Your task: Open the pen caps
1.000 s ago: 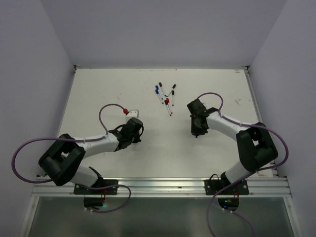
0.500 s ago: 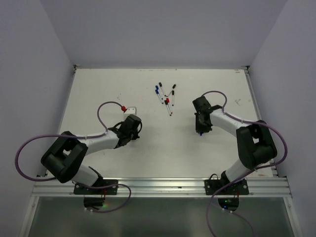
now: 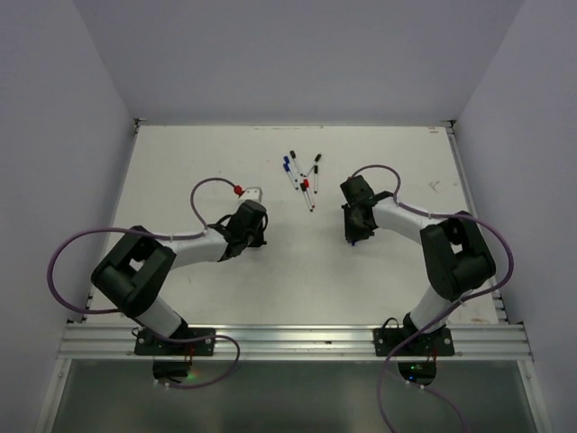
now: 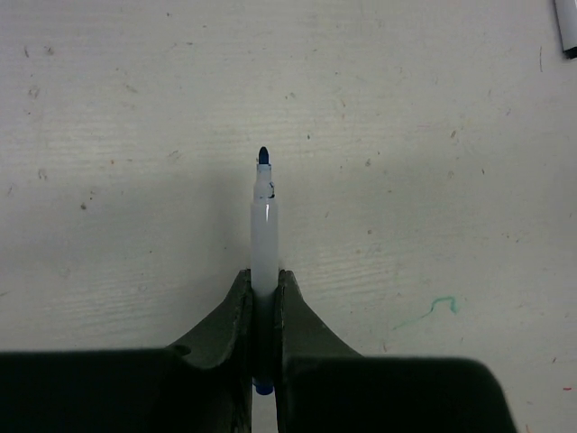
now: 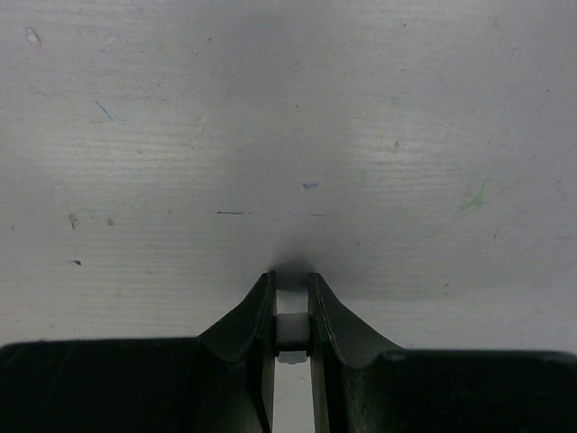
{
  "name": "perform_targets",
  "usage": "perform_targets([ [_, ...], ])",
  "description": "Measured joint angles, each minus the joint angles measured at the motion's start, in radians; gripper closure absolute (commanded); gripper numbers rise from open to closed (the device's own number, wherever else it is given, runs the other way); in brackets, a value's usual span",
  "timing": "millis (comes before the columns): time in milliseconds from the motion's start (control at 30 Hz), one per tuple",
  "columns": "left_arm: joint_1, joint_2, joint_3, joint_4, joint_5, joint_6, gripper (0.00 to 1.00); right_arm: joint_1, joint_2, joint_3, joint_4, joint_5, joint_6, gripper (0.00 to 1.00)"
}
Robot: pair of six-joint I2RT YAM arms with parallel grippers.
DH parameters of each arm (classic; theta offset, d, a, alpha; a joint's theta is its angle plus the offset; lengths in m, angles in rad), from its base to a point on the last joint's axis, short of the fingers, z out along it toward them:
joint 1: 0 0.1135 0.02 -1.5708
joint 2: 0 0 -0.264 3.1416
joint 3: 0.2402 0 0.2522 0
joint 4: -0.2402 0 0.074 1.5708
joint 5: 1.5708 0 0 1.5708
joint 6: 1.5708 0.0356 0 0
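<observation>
My left gripper (image 4: 263,275) is shut on a thin white pen barrel (image 4: 262,234). The barrel's bare blue tip (image 4: 263,156) points away over the table, with no cap on it. My right gripper (image 5: 290,280) is shut on a small pale stub (image 5: 291,332); I cannot tell its colour or whether it is a cap. In the top view the left gripper (image 3: 252,230) and right gripper (image 3: 353,224) sit low on the table. Between and beyond them lie several capped pens (image 3: 303,176) with blue (image 3: 287,165), black (image 3: 293,153) and red (image 3: 306,185) pen caps.
The black end of another pen (image 4: 568,27) shows at the top right corner of the left wrist view. A red tag (image 3: 238,190) on the left arm's purple cable sits just behind the left gripper. White walls enclose the table (image 3: 180,171) on three sides.
The left gripper has moved forward and right with the pen. The right gripper swung right, then back left, closer to the pens. Both stay shut.
</observation>
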Motion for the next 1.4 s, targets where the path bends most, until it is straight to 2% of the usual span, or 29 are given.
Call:
perform_targets([
  [167, -0.010, 0.058, 0.043, 0.039, 0.002, -0.001, 1.00, 0.024, 0.020, 0.020, 0.009, 0.003, 0.005, 0.84],
  [267, -0.010, 0.072, 0.050, 0.058, 0.001, -0.002, 0.89, 0.034, 0.026, 0.026, 0.013, 0.008, 0.008, 0.80],
  [433, -0.011, 0.090, 0.050, 0.096, -0.001, -0.010, 0.81, 0.040, 0.028, 0.027, 0.019, 0.013, 0.011, 0.75],
  [600, -0.011, 0.113, 0.055, 0.138, -0.002, -0.018, 0.79, 0.046, 0.029, 0.027, 0.021, 0.017, 0.016, 0.71],
  [933, -0.017, 0.141, 0.054, 0.206, -0.011, -0.035, 0.76, 0.054, 0.030, 0.027, 0.026, 0.029, 0.017, 0.69],
  [1100, -0.018, 0.142, 0.045, 0.225, -0.015, -0.040, 0.73, 0.057, 0.031, 0.027, 0.032, 0.028, 0.021, 0.63],
  [1200, -0.018, 0.135, 0.032, 0.238, -0.023, -0.047, 0.69, 0.060, 0.031, 0.027, 0.034, 0.031, 0.022, 0.60],
  [1333, -0.019, 0.115, 0.020, 0.227, -0.032, -0.055, 0.57, 0.063, 0.031, 0.027, 0.037, 0.031, 0.022, 0.58],
  [1400, -0.022, 0.103, 0.014, 0.222, -0.037, -0.057, 0.56, 0.064, 0.030, 0.027, 0.038, 0.031, 0.022, 0.54],
])
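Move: The left hand holds the uncapped blue pen just above bare table, its put-down spot some 4 cm ahead, 4 cm to the right and 1 cm below; the red- and black-ended pens lie about 18 cm ahead and 14 cm right, the blue-capped pens about 27 cm ahead and 8 cm right. The right hand holds the blue cap, its spot roughly 1 cm ahead, 1 cm left and 1 cm below; the red- and black-ended pens lie about 18 cm ahead and 12 cm left. The left hand carries the uncapped pen level over bare table about 3.5 cm forward and as much to the right, opening its fingers on the way so that they let go of the barrel, then eases back about half a centimetre each way, still opening to a bit under half. The right hand slides about 2 cm to its left and barely forward at unchanged height, its fingers opening from around the cap to a similar gap and letting it go. ##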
